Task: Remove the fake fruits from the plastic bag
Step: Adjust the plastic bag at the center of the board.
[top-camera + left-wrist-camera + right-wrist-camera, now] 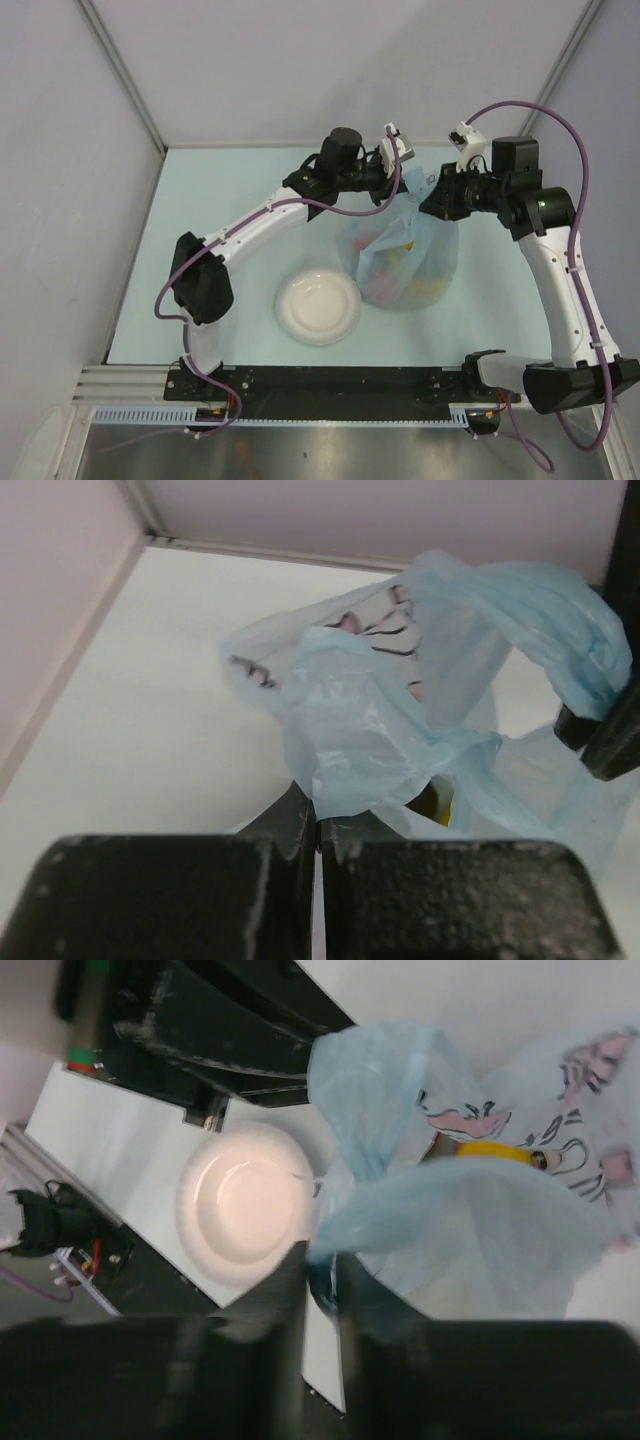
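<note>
The light-blue plastic bag (405, 262) stands on the table with its top pulled up between both arms. My left gripper (404, 182) is shut on a bunch of the bag's film (350, 740), its fingers (290, 825) pressed together. My right gripper (432, 196) pinches the bag's other edge (400, 1220) between its near-closed fingers (290, 1280). Inside the bag lie the fake fruits: a yellow banana (490, 1150) shows through the film, and yellow (425, 287) and red (367, 240) patches show from above. The rest of the fruits are hidden by the film.
A white round plate (318, 305) sits left of the bag, toward the near edge. Grey walls (90, 120) close in the table's left, back and right sides. The left arm's white links (200, 1030) and black joints pass behind the plate.
</note>
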Available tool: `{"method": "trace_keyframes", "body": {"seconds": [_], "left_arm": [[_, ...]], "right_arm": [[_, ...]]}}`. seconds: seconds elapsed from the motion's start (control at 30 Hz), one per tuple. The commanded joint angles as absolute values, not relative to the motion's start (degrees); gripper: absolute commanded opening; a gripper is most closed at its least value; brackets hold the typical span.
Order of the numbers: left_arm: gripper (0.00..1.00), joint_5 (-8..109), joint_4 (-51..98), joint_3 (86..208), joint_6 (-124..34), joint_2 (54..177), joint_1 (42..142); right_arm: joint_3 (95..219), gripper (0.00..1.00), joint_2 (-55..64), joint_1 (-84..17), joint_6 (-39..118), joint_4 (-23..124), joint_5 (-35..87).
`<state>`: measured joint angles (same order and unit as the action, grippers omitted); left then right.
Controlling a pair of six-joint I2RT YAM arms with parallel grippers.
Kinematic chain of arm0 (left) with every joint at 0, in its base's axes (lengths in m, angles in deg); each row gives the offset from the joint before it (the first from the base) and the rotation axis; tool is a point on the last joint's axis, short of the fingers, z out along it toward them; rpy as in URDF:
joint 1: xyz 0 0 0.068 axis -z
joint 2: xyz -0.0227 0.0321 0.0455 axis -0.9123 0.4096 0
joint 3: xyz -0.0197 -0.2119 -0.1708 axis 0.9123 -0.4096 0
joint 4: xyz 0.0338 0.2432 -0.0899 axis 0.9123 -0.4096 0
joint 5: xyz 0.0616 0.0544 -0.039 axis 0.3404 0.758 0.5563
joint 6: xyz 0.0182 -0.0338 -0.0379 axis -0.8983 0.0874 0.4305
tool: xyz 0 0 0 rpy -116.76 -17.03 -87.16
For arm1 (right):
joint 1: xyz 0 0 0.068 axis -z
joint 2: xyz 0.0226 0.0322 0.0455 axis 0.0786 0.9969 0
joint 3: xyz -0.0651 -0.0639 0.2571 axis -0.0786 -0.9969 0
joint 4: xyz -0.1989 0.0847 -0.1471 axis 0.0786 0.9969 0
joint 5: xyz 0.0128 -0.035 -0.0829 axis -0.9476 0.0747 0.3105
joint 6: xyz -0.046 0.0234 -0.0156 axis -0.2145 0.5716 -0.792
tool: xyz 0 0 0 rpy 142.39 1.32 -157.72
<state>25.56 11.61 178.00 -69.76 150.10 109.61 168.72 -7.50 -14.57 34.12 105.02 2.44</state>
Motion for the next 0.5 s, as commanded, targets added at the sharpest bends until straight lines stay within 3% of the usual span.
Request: {"method": "trace_keyframes", "body": {"seconds": [0.0, 0.17, 0.27, 0.47], "left_arm": [[0.0, 37.0, 17.4, 179.9, -64.7, 146.2, 107.9], [0.0, 41.4, 12.3, 191.9, -63.2, 148.7, 101.7], [0.0, 40.9, 6.0, 205.0, -60.9, 153.6, 95.0], [0.0, 37.9, 13.6, 215.7, -61.5, 154.8, 86.0]], "right_arm": [[173.2, 0.0, -6.5, -14.6, 34.6, 99.4, 7.4], [178.6, 0.0, -1.7, -12.7, 35.3, 82.5, 11.6], [189.9, 0.0, 7.4, -12.6, 37.8, 77.4, 12.0], [207.0, 0.0, 20.8, -14.3, 40.1, 69.5, 14.2]]}}
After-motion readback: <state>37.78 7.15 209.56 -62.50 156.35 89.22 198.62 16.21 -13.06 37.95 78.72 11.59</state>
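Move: The bag of fruits has its full body nearly under the left hand, about 3 cm back, 5 cm to its right and 20 below; from the right hand it lies some 4 cm ahead, 3 to the left and 24 below. The board's middle is roughly 8 cm ahead and 13 to the left of the left hand, 15 ahead and 21 left of the right. The plate sits about 11 cm back and 18 left of the left hand. The plastic bag is swung up and forward by its top, the left fingers still pinching it and the right ones finishing their closing on it. Both hands gather speed, going about 17 cm forward and 15 or more up, while the left also pulls some 17 cm left, away from the right, turning about 35 degrees counter-clockwise; the right fingers tip upward some 30 degrees. ##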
